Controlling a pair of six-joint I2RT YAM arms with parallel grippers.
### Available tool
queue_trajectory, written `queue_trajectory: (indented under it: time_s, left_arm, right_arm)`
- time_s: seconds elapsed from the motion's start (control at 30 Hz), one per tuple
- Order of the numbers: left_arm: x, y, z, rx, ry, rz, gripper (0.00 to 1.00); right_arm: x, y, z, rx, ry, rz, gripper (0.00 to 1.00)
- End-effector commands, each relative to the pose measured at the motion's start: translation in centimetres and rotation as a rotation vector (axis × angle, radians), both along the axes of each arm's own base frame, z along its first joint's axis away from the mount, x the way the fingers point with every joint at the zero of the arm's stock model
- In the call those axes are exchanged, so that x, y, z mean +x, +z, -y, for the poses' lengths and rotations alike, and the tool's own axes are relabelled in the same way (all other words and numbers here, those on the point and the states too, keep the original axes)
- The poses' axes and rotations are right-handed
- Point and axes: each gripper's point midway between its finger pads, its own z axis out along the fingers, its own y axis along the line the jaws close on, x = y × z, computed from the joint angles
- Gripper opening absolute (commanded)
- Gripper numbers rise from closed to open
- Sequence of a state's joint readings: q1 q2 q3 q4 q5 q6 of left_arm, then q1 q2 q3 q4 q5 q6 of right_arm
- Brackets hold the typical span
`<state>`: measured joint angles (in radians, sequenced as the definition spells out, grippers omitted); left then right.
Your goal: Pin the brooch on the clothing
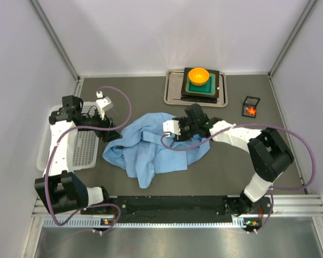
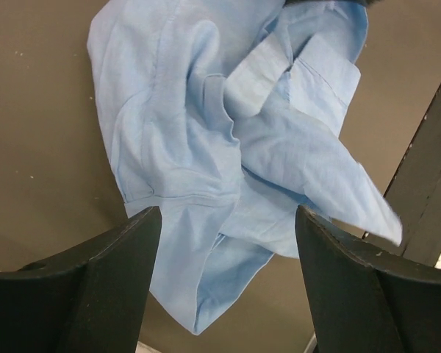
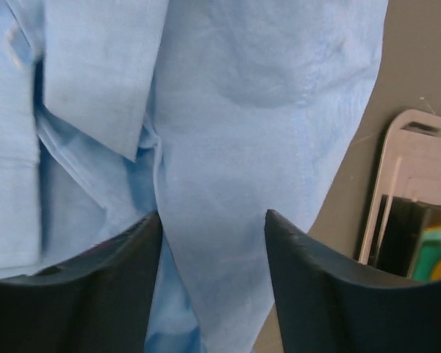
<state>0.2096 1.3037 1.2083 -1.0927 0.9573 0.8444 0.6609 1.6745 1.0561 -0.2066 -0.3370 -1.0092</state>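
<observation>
The clothing (image 1: 153, 145), a light blue shirt, lies crumpled in the middle of the table. The brooch (image 1: 251, 110), a tiny red-orange pin, sits in a small black box at the right, away from both arms. My left gripper (image 1: 112, 136) hangs at the shirt's left edge. In the left wrist view it (image 2: 228, 220) is open above a corner of the shirt (image 2: 228, 147), touching nothing. My right gripper (image 1: 178, 135) is over the shirt's upper right part. In the right wrist view it (image 3: 213, 220) is half open and closing with a fold of the shirt (image 3: 235, 147) between its fingers.
An orange bowl (image 1: 198, 75) rests on a dark green stack on a metal tray (image 1: 172, 97) at the back. The tray's corner (image 3: 404, 169) also shows in the right wrist view. A white perforated basket (image 1: 83, 145) stands at the left under the left arm.
</observation>
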Motion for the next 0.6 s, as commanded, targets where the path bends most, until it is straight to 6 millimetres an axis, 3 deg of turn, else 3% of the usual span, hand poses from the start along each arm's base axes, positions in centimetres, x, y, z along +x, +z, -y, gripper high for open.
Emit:
queue_trajectory:
  time_s: [0.0, 0.1, 0.13, 0.23, 0.33, 0.37, 0.57]
  left_arm:
    - [-2.5, 0.0, 0.8, 0.007, -0.132, 0.08, 0.78]
    - [-4.1, -1.4, 0.9, 0.052, -0.227, 0.109, 0.78]
    - [-4.4, -2.0, 0.6, 0.088, -0.245, 0.112, 0.77]
    - [-4.5, -3.2, 0.3, 0.167, -0.292, 0.191, 0.75]
    - [-2.8, -3.6, -0.5, 0.27, -0.276, 0.334, 0.68]
    - [-3.1, -3.9, -0.4, 0.293, -0.279, 0.37, 0.65]
    - [-2.9, -5.6, 0.3, 0.433, -0.405, 0.559, 0.56]
  right_arm:
    - [2.5, 0.8, -0.3, -0.001, 0.03, 0.209, 0.52]
    - [3.4, 1.4, 0.1, -0.005, 0.009, 0.29, 0.3]
    - [3.6, 2.1, 0.3, -0.002, -0.007, 0.306, 0.17]
    - [3.9, 3.8, 0.4, 0.015, -0.059, 0.287, 0.0]
    - [3.3, 6.1, 0.6, 0.066, -0.102, 0.226, 0.0]
    - [3.1, 7.7, 0.5, 0.104, -0.127, 0.208, 0.0]
    - [2.3, 10.5, 1.2, 0.192, -0.203, 0.083, 0.0]
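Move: The clothing's fold I want lies almost between my right fingers, about 2 cm ahead, 1 cm right and 2 cm below. From that hand the tray's middle is some 19 cm ahead and 7 cm right, and the brooch box is 11 cm ahead and 28 cm right, both about 3 cm lower. The clothing's left end lies from my left hand about 5 cm back, 1 cm left and 13 cm down; the white basket is 18 cm left of that hand, 1 cm ahead and 12 cm lower. I ease my right hand slightly forward and down into the clothing, shut the fingers fully to pinch the fold, then raise it about 7 cm, keeping hold. Meanwhile I bring my left hand back and down, about 5 cm each way, towards the clothing's left end, turning its fingers some 30 degrees to point more steeply down and partly narrowing them; it touches nothing yet. ##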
